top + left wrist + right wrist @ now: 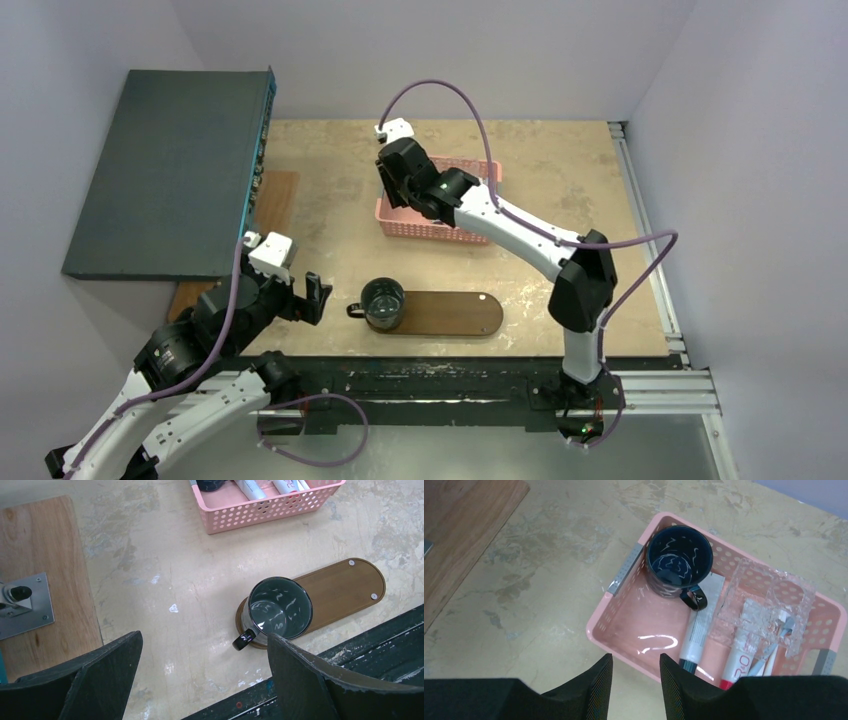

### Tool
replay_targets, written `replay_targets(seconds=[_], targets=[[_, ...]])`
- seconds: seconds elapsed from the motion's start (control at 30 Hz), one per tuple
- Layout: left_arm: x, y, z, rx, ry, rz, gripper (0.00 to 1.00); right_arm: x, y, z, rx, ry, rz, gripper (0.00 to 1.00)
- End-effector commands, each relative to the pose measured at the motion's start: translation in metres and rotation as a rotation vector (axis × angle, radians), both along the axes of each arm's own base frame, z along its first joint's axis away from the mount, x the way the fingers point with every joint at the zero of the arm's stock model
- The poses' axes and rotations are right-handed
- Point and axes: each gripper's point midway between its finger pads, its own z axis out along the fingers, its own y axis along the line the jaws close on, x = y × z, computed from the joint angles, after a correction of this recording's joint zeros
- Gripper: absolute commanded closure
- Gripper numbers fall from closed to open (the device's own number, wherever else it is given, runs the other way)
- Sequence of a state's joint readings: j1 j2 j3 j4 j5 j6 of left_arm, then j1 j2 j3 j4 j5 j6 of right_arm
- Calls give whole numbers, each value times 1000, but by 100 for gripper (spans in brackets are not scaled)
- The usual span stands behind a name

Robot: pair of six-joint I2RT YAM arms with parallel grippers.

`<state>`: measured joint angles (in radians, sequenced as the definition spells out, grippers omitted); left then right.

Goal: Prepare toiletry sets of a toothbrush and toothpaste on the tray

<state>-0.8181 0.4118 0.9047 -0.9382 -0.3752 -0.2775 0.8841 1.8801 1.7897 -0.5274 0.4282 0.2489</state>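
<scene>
The dark brown oval tray (455, 313) (345, 587) lies near the table's front edge, with a dark glass mug (383, 303) (278, 609) standing on its left end. Two white toothpaste tubes (695, 632) (737, 663) lie in the pink basket (468, 232) (624, 630). Beside them, pale toothbrushes (774, 642) lie partly under crumpled clear packaging. My right gripper (397, 190) (636, 680) hovers over the basket's near-left corner, open and holding nothing. My left gripper (312, 297) (202, 647) is wide open and empty, raised and to the left of the tray.
A second dark mug (679, 562) stands in the basket's far corner. A pale wooden board (45, 570) with a metal bracket (25, 605) lies at the left, below a big dark box (170, 170). A black rail (430, 385) runs along the near edge.
</scene>
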Motion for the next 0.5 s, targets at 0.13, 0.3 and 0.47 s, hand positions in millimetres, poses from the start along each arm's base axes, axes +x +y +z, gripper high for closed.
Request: replay_targets(seconds=[0.13,0.3,0.47], targets=[[4,2,4,-18,-12,28,5,47,16,10,13,-36,43,58],[4,1,3,-15,-10,29,5,75,20,1,4,-28,51,58],[4,1,3,-14,-10,30,4,95,24,-13,1,-14,65,58]])
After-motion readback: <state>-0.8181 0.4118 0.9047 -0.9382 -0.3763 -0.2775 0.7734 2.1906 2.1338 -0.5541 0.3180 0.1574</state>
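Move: The right hand, empty and part open, is above the basket's near edge; the blue mug stands in the basket's far left corner, about 14 cm ahead of it, 2 cm to its right and 12 cm lower. Of the neighbours on the basket floor, some 15 cm below the hand, the silver tube lies about 9 cm ahead and 8 cm right, the red-capped toothpaste about 9 cm ahead and 14 cm right. From the left hand the blue mug is roughly 35 cm ahead, 18 cm right and 13 cm down. The right hand glides steadily forward about 8 cm into the space above the basket, sinking some 3 cm as it goes and closing in on the blue mug in the far left corner. The wrist keeps its forward-and-down slant with hardly any turn, and the fingers hold their part-open gap, still short of the mug and touching nothing. ##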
